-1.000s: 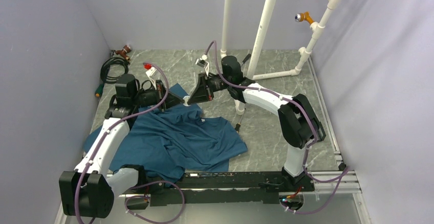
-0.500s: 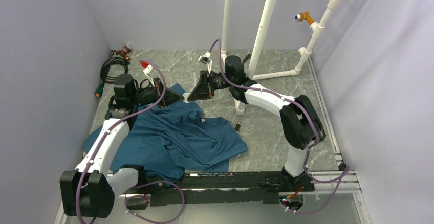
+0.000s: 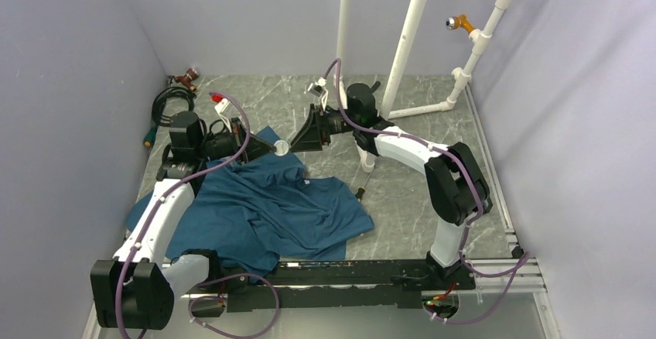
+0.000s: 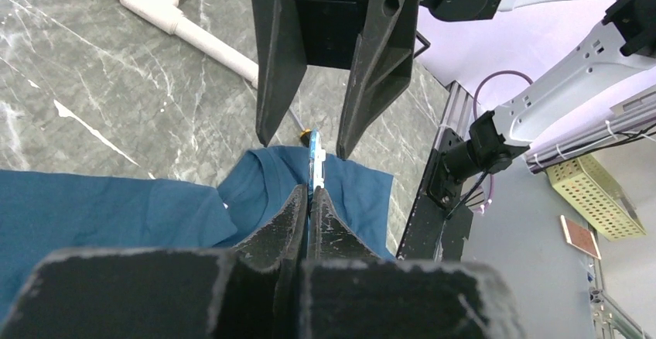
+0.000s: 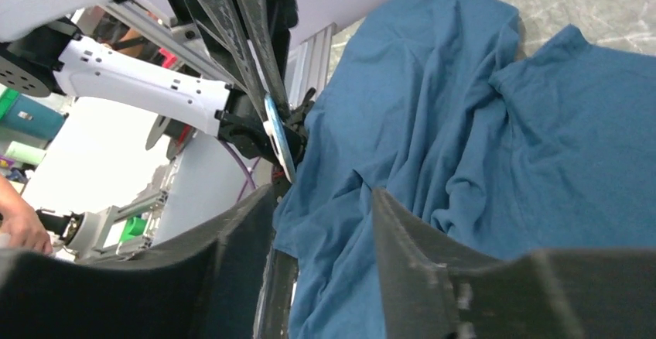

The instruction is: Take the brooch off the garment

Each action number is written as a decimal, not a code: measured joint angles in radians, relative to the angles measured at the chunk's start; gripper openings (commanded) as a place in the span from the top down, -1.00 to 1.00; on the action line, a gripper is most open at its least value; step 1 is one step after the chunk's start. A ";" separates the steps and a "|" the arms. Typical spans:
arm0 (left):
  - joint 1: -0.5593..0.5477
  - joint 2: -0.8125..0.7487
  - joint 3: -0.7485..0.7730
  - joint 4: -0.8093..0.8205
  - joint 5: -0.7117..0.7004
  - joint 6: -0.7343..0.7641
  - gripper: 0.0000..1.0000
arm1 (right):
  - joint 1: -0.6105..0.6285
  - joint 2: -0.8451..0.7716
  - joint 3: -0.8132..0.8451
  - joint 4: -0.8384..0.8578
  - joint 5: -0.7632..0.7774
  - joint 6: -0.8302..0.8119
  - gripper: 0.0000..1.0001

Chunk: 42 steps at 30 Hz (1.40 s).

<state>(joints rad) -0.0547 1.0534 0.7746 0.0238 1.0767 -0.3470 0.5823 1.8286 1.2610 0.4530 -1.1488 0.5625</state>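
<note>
The garment (image 3: 263, 207) is a dark teal T-shirt lying crumpled on the marble floor; it also shows in the left wrist view (image 4: 77, 207) and the right wrist view (image 5: 464, 122). My left gripper (image 3: 272, 150) is shut on the brooch (image 3: 281, 148), a small whitish disc held high above the shirt. The brooch shows edge-on at the shut jaws (image 4: 315, 165) and as a tilted disc in the right wrist view (image 5: 277, 134). My right gripper (image 3: 297, 142) is open and empty, just right of the brooch, its jaws spread either side of it (image 4: 303, 147).
White PVC pipes (image 3: 402, 45) stand behind the right arm, one foot lying on the floor (image 4: 193, 33). A black cable coil (image 3: 166, 103) lies at the back left. A metal rail (image 3: 348, 269) runs along the near edge. Grey walls close in on three sides.
My right gripper has drawn back to the right, away from the left fingertips. The whitish brooch now shows in the gap between them, still held by the left gripper.
</note>
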 measured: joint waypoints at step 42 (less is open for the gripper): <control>-0.395 -0.491 -0.105 -0.452 -0.466 1.802 1.00 | 0.142 -0.021 0.496 -1.352 0.115 -1.155 -0.70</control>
<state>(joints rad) -0.4496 0.5629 0.6697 -0.4278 0.6106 1.4548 0.7246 1.8076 1.7569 -0.8993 -1.0340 -0.5926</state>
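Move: The brooch already sits in my shut left fingertips, its middle about 3 cm to the right of that hand point and 1 cm ahead. From my half-open right hand the brooch lies about 5 cm to the left, straight ahead of the fingertips and level. Some 22 cm below the left hand are the garment's bunched fold, 4 cm right and 2 cm ahead, and its white tag, 10 cm right and level fore and aft. Keeping the brooch pinched by its edge, I roll my left hand a good 100 degrees about its finger line, its top going over backwards towards my base, while drawing it back about 5.5 cm. My empty right hand follows back some 6.5 cm, rising 3.5 cm on the way and sinking most of that again; it tips its fingers down a little, swings them slightly counter-clockwise and spreads them wide, facing the brooch. ##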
